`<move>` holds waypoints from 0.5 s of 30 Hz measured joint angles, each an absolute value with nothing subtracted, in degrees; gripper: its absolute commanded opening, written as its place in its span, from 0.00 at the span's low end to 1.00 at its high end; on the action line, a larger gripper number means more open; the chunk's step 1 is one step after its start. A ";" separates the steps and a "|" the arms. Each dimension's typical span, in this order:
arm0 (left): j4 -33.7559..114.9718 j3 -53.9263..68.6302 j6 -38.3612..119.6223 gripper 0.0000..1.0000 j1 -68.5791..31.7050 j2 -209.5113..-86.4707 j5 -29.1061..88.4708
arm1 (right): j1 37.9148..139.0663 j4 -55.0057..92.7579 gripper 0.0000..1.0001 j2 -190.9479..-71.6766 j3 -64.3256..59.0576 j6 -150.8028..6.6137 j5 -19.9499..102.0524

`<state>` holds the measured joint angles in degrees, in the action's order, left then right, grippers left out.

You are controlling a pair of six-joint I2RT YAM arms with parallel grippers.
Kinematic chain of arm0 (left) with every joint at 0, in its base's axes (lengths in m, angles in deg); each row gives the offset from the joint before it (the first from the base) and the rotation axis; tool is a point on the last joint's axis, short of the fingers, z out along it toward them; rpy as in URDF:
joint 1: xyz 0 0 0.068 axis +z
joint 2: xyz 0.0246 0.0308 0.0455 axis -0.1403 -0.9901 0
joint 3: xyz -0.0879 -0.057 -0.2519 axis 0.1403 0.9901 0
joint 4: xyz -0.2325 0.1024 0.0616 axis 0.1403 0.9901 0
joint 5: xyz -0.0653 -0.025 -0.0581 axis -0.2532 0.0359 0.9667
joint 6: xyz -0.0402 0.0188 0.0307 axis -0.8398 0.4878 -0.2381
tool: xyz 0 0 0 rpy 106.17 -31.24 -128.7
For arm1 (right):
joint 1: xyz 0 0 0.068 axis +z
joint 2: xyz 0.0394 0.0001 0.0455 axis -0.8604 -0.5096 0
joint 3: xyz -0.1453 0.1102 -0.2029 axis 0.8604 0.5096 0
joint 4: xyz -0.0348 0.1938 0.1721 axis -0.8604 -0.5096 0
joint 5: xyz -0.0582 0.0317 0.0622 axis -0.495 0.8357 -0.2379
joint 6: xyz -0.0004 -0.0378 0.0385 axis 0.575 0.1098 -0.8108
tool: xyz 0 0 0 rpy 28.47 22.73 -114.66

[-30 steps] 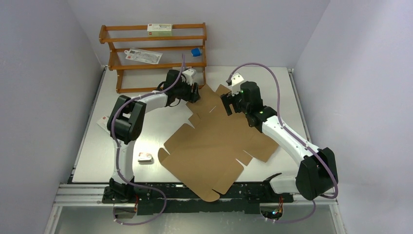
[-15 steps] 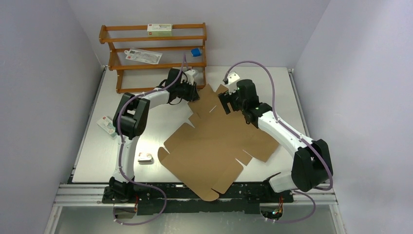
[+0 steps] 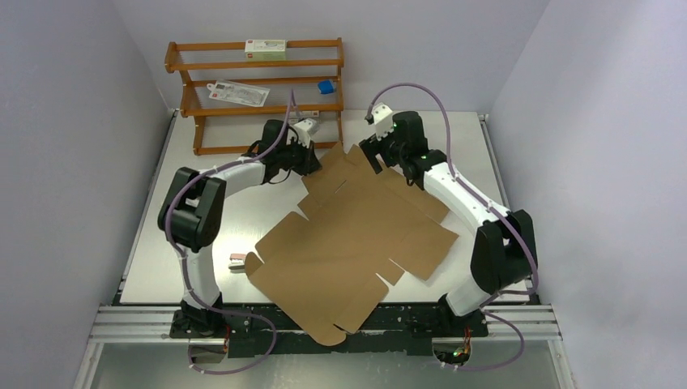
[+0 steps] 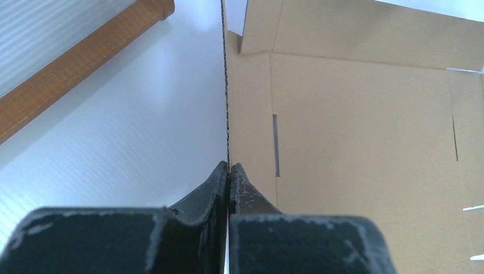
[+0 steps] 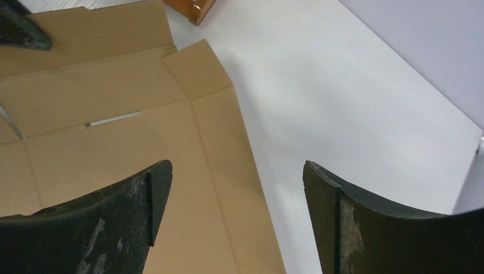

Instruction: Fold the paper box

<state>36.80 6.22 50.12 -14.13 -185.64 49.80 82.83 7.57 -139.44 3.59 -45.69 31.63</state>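
The paper box (image 3: 348,235) is a flat brown die-cut cardboard sheet with flaps and slits, lying across the table's middle. My left gripper (image 3: 312,162) is shut on the sheet's far-left edge; in the left wrist view (image 4: 229,165) the thin cardboard edge runs between the closed fingertips, with the sheet (image 4: 365,125) to the right. My right gripper (image 3: 374,156) is open and empty above the sheet's far flaps; in the right wrist view (image 5: 237,171) its fingers straddle the sheet's edge (image 5: 142,120) without touching.
An orange-brown wooden rack (image 3: 255,89) stands at the back left with a white carton, a packet and a blue item on it; its foot shows in the left wrist view (image 4: 74,68). A small white object (image 3: 237,261) lies by the sheet's left corner.
The sheet has slid and turned to the left with my left gripper. The right gripper has moved up toward the back, off the sheet's flap. The white packet at the left is no longer seen.
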 measured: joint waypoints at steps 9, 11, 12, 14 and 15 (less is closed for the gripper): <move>33.67 14.84 50.43 0.05 -13.72 -178.41 47.40 | 80.23 4.20 0.87 -146.98 -1.56 -43.35 41.79; 32.95 16.76 50.45 0.05 -13.39 -176.57 47.00 | 79.31 3.50 0.86 -148.14 -1.56 -43.00 43.04; 32.65 17.66 50.45 0.05 -13.24 -175.54 46.90 | 78.70 3.22 0.86 -148.69 -1.56 -42.89 43.61; 31.68 19.27 50.43 0.05 -13.06 -173.47 46.85 | 77.41 2.59 0.85 -149.80 -1.72 -42.58 44.76; 31.03 19.91 50.45 0.05 -13.04 -172.42 46.85 | 76.99 2.15 0.84 -150.57 -1.96 -42.36 45.36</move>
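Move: The right hand, open and empty, is above the paper box; the box's far-right edge lies about 5 cm ahead of it, 2 cm to its right and some 13 cm below. The small corner flap is about 11 cm ahead and 4 cm left, and the wooden rack's right end some 12 cm ahead and 9 cm left. From the left hand, already pinching the box's left-hand flap, that same far-right edge is roughly 17 cm right, 4 cm ahead and slightly lower. Down goes the right hand, about 6 cm, after easing slightly forward and left, towards the box's far-right edge, the fingers tipping about 10 degrees further down and staying wide open. Meanwhile the left hand keeps its pinch on the flap and draws it left, back and up, about 3 cm each way, away from the right hand. ##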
